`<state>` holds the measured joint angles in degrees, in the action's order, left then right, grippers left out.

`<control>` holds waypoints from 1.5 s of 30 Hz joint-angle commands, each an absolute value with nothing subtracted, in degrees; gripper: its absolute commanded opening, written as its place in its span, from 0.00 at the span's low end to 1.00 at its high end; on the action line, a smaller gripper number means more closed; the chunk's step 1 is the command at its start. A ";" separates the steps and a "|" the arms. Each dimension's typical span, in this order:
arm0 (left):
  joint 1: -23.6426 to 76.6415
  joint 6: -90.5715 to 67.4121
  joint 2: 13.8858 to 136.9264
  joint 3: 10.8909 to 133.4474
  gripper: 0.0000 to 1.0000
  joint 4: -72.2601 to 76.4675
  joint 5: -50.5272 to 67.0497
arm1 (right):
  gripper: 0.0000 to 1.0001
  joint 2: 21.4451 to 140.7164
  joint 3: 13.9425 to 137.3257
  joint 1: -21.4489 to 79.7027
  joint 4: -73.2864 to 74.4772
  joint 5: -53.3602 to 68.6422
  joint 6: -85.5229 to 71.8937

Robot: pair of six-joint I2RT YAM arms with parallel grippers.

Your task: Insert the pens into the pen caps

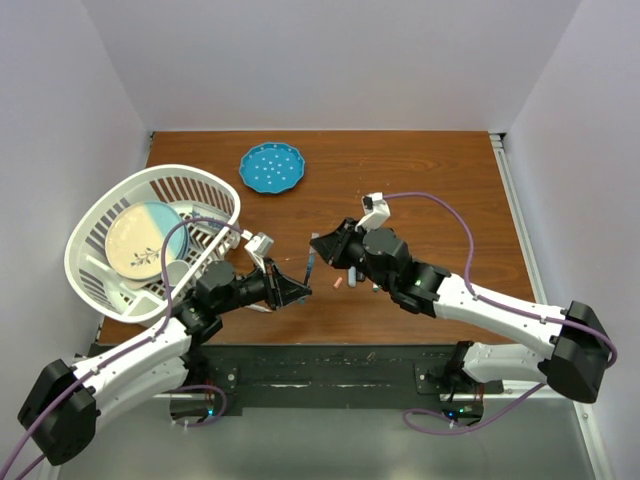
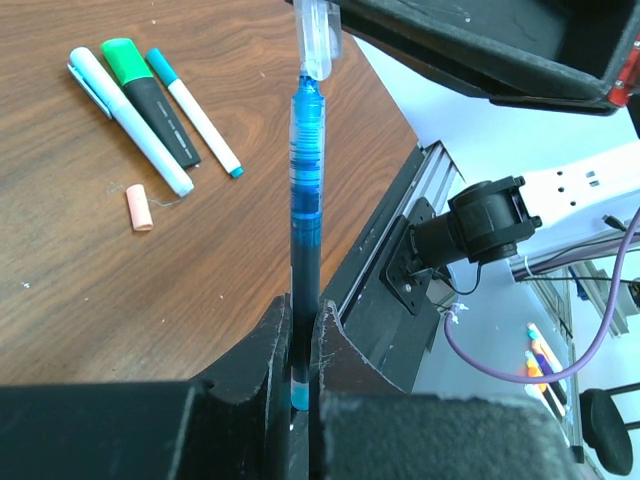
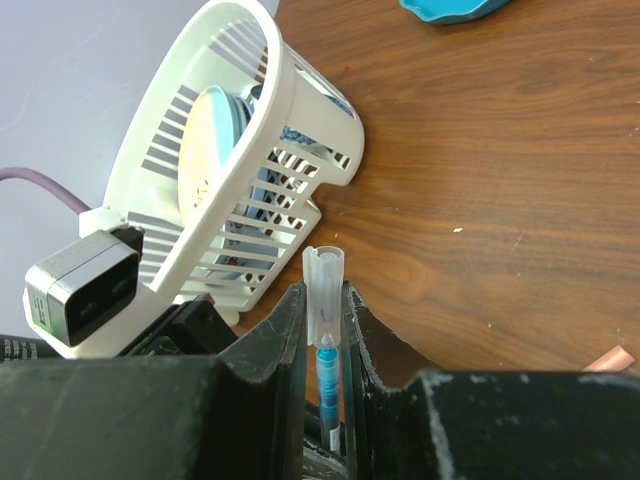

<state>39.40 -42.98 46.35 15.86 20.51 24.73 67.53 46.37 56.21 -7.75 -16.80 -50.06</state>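
My left gripper (image 2: 303, 305) is shut on the dark lower barrel of a blue pen (image 2: 305, 200), which points toward my right gripper (image 3: 325, 300). My right gripper is shut on a clear pen cap (image 3: 325, 285). The pen's blue tip (image 3: 327, 352) sits at the cap's mouth (image 2: 317, 40). In the top view the two grippers (image 1: 295, 290) (image 1: 318, 245) meet above the front middle of the table with the pen (image 1: 308, 268) between them. Three other pens (image 2: 150, 110) lie side by side on the table, and a loose pink cap (image 2: 140, 207) lies beside them.
A white slatted basket (image 1: 215, 185) holding plates stands at the left, close behind my left arm. A blue dotted plate (image 1: 271, 167) lies at the back. The table's front edge and metal rail (image 2: 400, 210) run in front of the grippers.
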 commanded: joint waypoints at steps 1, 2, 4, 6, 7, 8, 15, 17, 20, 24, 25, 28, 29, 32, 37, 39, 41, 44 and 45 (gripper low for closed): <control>39.29 -42.98 47.72 19.07 0.00 22.68 23.91 | 0.00 66.62 45.35 57.04 -9.84 -16.70 -50.54; 39.29 -42.80 48.33 19.94 0.00 22.50 23.82 | 0.00 66.36 45.00 57.22 -9.76 -16.79 -50.45; 39.20 -42.89 48.43 20.65 0.00 22.32 23.21 | 0.00 66.01 44.65 57.65 -9.32 -17.31 -50.27; 39.20 -43.33 48.51 21.53 0.00 22.41 22.42 | 0.00 65.66 43.86 58.62 -9.14 -18.01 -50.10; 39.29 -43.59 48.52 21.71 0.00 22.59 22.24 | 0.00 65.65 43.68 58.97 -8.79 -18.71 -49.84; 39.29 -44.38 48.60 22.14 0.00 22.94 22.15 | 0.00 65.83 43.59 59.41 -8.44 -19.24 -49.22; 39.11 -47.37 50.62 24.34 0.00 25.75 20.66 | 0.00 66.36 42.36 62.75 -8.18 -21.18 -49.22; 39.11 -48.08 51.06 24.87 0.00 26.19 20.13 | 0.00 66.53 42.19 63.54 -8.17 -21.97 -49.39; 39.02 -48.08 52.29 26.45 0.00 26.10 18.90 | 0.00 67.23 42.10 64.77 -8.26 -22.06 -49.83; 38.76 -48.16 54.31 28.56 0.00 26.80 18.54 | 0.00 68.29 42.10 67.23 -9.14 -22.50 -50.36; 38.76 -48.25 55.19 29.26 0.00 26.81 18.63 | 0.00 68.38 41.93 67.58 -9.31 -22.59 -50.45; 38.67 -46.94 56.33 30.58 0.00 26.81 18.28 | 0.00 68.55 42.01 68.99 -9.32 -23.03 -50.54; 38.67 -46.50 56.60 30.93 0.00 26.46 18.02 | 0.00 68.38 41.92 69.17 -9.23 -23.03 -50.62; 38.67 -43.78 57.13 31.99 0.00 25.23 16.44 | 0.00 68.12 41.05 70.75 -9.58 -23.11 -51.24; 38.58 -40.61 58.09 32.87 0.00 24.52 15.12 | 0.00 67.68 39.73 73.03 -8.00 -25.48 -51.94; 38.58 -39.91 58.62 33.22 0.00 24.17 15.20 | 0.00 67.24 39.29 73.65 -7.82 -26.36 -52.03; 38.67 -39.20 59.67 33.22 0.00 24.34 15.99 | 0.00 66.54 38.67 73.83 -8.09 -27.24 -51.95; 38.58 -39.02 59.50 32.17 0.00 25.66 17.84 | 0.00 63.82 38.76 73.74 -7.47 -29.70 -50.63; 38.58 -39.02 59.24 31.21 0.00 25.93 19.15 | 0.00 62.16 39.11 73.74 -6.43 -30.23 -49.93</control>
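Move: Upright and leaning forward, the blue pen is already held near its rear end in the left hand; its middle lies about 4 cm behind the right hand, 1 cm to its left and 4 cm lower. The clear cap in the right fingers already meets the nib, roughly 8 cm ahead of the left hand, 2 cm right and 8 cm up. On the table, some 22 cm below the right hand, a pink cap lies 2 cm ahead and 7 cm right, a light-blue marker 8 cm ahead and 11 cm right. Pressing pen and cap together, the left hand keeps its grip and carries the pen forward about 3.5 cm and some 2 cm right, while the right hand eases back and down against it and turns slightly clockwise. Then the right hand goes quickly back and down along the pen, about 4 cm each way in all, its fingers leaving the cap and narrowing onto the barrel just above the left fingers. ##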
